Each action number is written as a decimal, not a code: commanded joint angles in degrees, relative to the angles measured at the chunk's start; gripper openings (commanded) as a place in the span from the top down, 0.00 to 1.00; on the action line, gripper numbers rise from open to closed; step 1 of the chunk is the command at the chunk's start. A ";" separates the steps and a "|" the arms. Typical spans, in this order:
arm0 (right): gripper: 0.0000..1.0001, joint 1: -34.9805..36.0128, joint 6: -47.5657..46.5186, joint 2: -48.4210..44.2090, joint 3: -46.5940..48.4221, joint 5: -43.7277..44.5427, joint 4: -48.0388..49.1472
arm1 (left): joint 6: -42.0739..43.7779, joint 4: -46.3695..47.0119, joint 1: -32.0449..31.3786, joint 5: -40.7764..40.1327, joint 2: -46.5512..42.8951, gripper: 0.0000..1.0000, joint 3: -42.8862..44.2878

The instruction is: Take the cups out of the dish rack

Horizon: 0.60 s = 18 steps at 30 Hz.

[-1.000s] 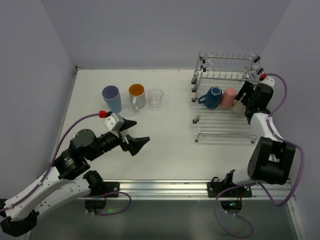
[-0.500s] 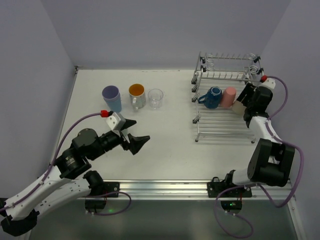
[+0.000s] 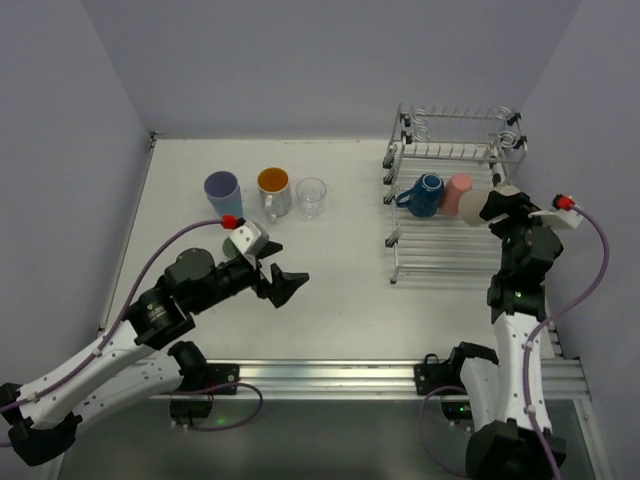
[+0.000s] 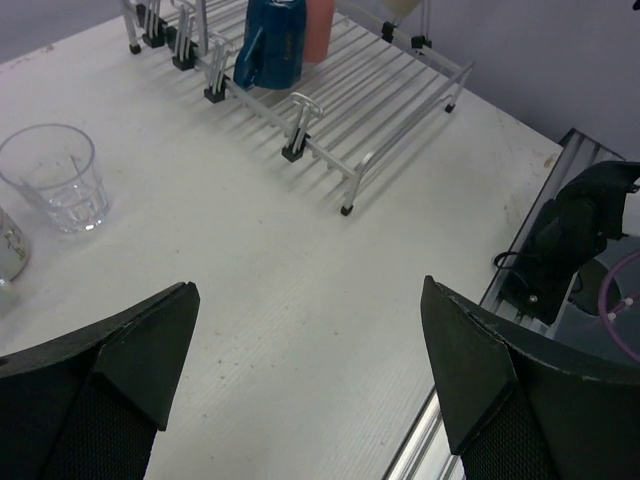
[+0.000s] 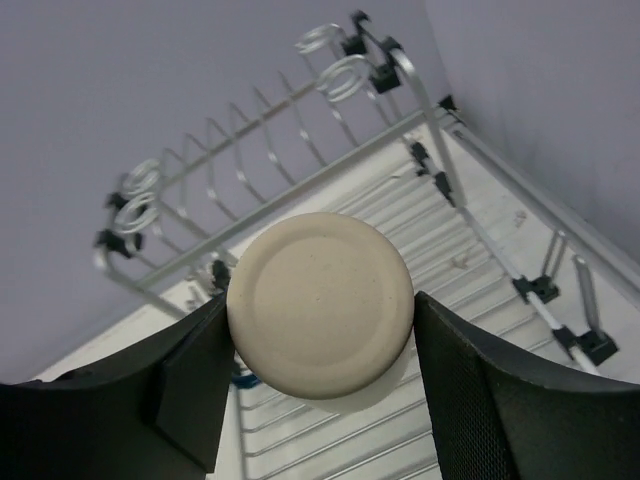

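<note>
My right gripper (image 3: 478, 207) is shut on a beige cup (image 3: 470, 205), held over the right side of the dish rack's lower tier (image 3: 450, 255). The right wrist view shows the cup's round base (image 5: 320, 305) squeezed between both fingers (image 5: 195, 380), with the rack (image 5: 300, 120) behind. A dark-blue mug (image 3: 428, 195) and a pink cup (image 3: 457, 194) stand on the lower tier. On the table at the left stand a lavender tumbler (image 3: 223, 197), an orange-inside glass mug (image 3: 273, 190) and a clear glass (image 3: 311, 197). My left gripper (image 3: 277, 277) hangs open over bare table (image 4: 308, 285).
The rack's upper tier with its coiled wire holders (image 3: 455, 125) rises behind the right gripper. The purple side wall stands close on the right. In the left wrist view the clear glass (image 4: 55, 180) is at the left and the rack (image 4: 380, 90) ahead.
My right gripper closed on the beige cup and the arm swung back, bringing the cup out beside the pink cup. The left arm shifted slightly to the right.
</note>
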 commanded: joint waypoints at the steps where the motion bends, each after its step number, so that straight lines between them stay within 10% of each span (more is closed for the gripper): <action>1: 0.53 0.15 9.05 -7.74 -0.53 -9.52 -4.66 | -3.33 2.90 0.34 2.75 1.72 0.00 2.43; 9: 0.53 3.66 34.01 -15.93 -9.40 -36.68 11.83 | -20.10 17.83 0.25 6.70 9.97 0.00 3.58; 18: 0.53 11.31 43.62 -12.16 -11.52 -42.51 28.64 | -37.43 35.68 0.34 10.58 23.95 0.00 3.05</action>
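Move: The beige cup is already off the rack in the right gripper, pinched near its base with its mouth ahead and below; from the open left hand it is about 46 cm to the right, 17 ahead and 3 lower. The left gripper, where it is headed, is some 47 cm left of the right hand, 15 back, about level. Below the right hand by 16 cm, the pink cup lies 11 ahead and 6 left, the blue mug 11 ahead and 13 left. Leftward in a fast swing, the right hand carries the beige cup about 19 cm towards the left gripper, drawing back some 7 cm and rising a little, while it turns roughly 50 degrees counter-clockwise and rolls its left side up, grip kept. The left hand comes to meet it, going right about 9 cm with its wrist rolling and fingers staying wide open; it doesn't touch the cup yet. ##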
